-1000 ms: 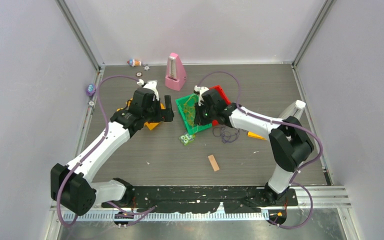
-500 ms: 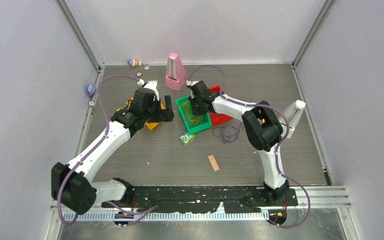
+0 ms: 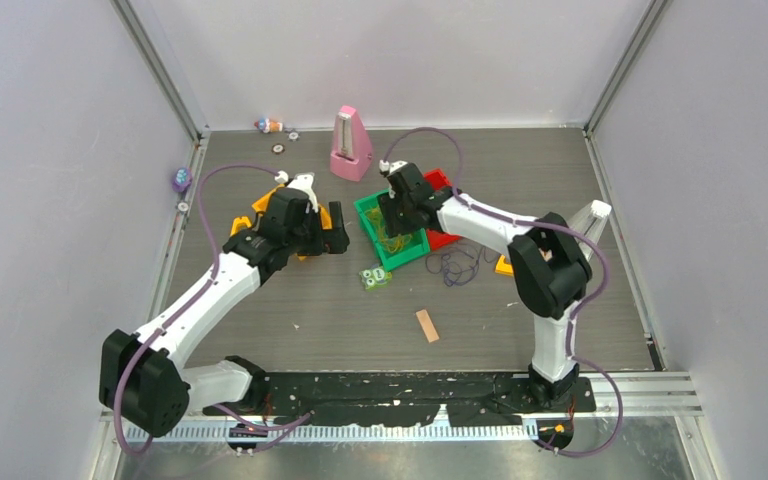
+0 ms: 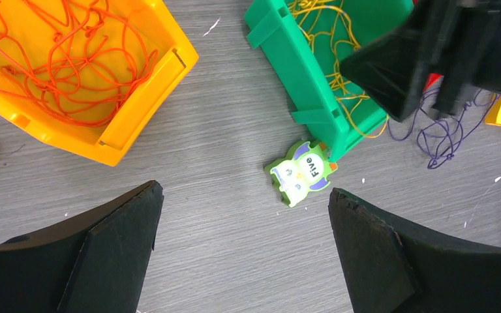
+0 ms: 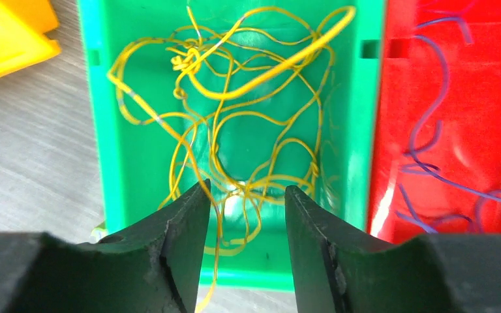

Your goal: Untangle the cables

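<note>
Yellow-green cables (image 5: 235, 111) lie tangled in the green bin (image 5: 359, 130) (image 3: 410, 250). My right gripper (image 5: 248, 192) (image 3: 397, 212) hovers over that bin, open, one yellow strand trailing down past its left finger (image 5: 182, 228). Purple cables (image 5: 430, 156) lie partly in the red bin (image 5: 496, 98), and more purple cable (image 3: 455, 266) (image 4: 437, 134) spills onto the table. Orange cables (image 4: 59, 59) fill the yellow bin (image 4: 137, 111). My left gripper (image 4: 244, 195) (image 3: 328, 236) hangs wide open above bare table between the yellow and green bins, holding nothing.
A green "Five" toy tile (image 4: 300, 173) (image 3: 372, 278) lies by the green bin's near corner. A wooden block (image 3: 427, 325) lies nearer the front. A pink metronome (image 3: 350, 145) stands at the back. A small yellow piece (image 3: 503, 266) sits right of the purple cables.
My right gripper swung over the green bin and went from shut to open; the yellow cables now lie in the bin. My left arm drifted slightly toward the front.
</note>
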### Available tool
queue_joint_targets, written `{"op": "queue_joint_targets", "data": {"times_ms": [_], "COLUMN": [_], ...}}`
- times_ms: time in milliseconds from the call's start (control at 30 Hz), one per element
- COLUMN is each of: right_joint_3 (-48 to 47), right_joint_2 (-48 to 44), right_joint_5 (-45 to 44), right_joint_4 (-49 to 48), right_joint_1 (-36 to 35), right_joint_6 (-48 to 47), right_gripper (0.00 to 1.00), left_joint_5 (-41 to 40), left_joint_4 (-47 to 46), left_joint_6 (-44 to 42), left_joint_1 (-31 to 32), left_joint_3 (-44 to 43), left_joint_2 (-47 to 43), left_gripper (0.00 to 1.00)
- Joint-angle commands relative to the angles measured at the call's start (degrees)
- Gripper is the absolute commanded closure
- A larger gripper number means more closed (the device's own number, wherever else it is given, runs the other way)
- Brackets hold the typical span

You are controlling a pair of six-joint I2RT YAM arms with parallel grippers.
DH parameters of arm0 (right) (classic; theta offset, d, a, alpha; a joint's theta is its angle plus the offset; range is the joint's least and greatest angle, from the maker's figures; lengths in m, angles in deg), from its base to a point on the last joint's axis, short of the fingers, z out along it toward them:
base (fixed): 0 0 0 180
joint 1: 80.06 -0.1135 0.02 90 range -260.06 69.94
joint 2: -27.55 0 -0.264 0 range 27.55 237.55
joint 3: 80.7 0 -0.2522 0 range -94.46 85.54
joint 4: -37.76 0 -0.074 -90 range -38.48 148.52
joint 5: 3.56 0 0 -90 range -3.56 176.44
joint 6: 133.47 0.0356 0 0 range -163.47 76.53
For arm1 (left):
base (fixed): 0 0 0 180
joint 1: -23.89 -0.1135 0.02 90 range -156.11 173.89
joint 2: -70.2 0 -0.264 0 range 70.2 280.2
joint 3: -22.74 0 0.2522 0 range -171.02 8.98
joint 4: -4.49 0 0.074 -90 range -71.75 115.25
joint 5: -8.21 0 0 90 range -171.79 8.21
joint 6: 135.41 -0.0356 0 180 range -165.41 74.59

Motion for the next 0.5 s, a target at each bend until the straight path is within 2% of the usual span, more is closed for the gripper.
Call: {"op": "queue_joint_targets", "data": {"times_ms": [0,67,167,233,300,467], "right_joint_3": [1.3,2.0,4.3,7.1,10.9,23.4], "right_joint_2": [-10.8,-12.9,-16.0,-19.1,-23.1,-34.1], "right_joint_5": [-2.4,-3.4,-6.3,-7.6,-7.6,-4.4], "right_joint_4": [-0.4,0.8,1.9,2.2,2.2,2.1], "right_joint_1": [0.3,0.5,1.0,1.6,2.8,7.5], "right_joint_6": [0.0,-0.1,-0.1,0.2,0.8,2.6], "right_gripper": [0.47,0.38,0.12,0.01,0.04,0.05], "left_joint_5": [1.0,1.0,1.1,1.3,1.5,3.3], "left_joint_4": [-3.9,-4.0,-4.0,-4.0,-4.2,-7.0], "left_joint_6": [0.7,0.6,0.5,0.4,0.2,0.7], "left_joint_1": [-0.4,-0.4,-0.4,-0.4,-0.4,-0.4], "left_joint_3": [-0.1,-0.2,-0.4,-0.5,-0.3,3.0], "left_joint_2": [-2.2,-2.1,-1.9,-1.9,-2.1,-3.8], "left_gripper": [0.0,0.01,0.0,0.0,0.0,0.0]}}
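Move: The purple cable's loose tangle lies on the table about 12 cm to the right of the right hand, 8 cm back and some 5 cm lower. The green box with the yellow cable is right under this hand, its middle roughly 2 cm ahead and 3 cm left; the red box sits about 7 cm right and 6 cm ahead, the green owl toy 6 cm left and 11 cm back. From the left hand the purple tangle is some 29 cm right, about level, 15 cm down. Straight up first, the right hand climbs about 9 cm out of the green box while its half-open fingers spread wide and come free of the yellow cable. It then swings some 9 cm right and a little back, over the near part of the red box, the fingertips tilting up and the wrist turning clockwise, each by roughly 10 degrees. ##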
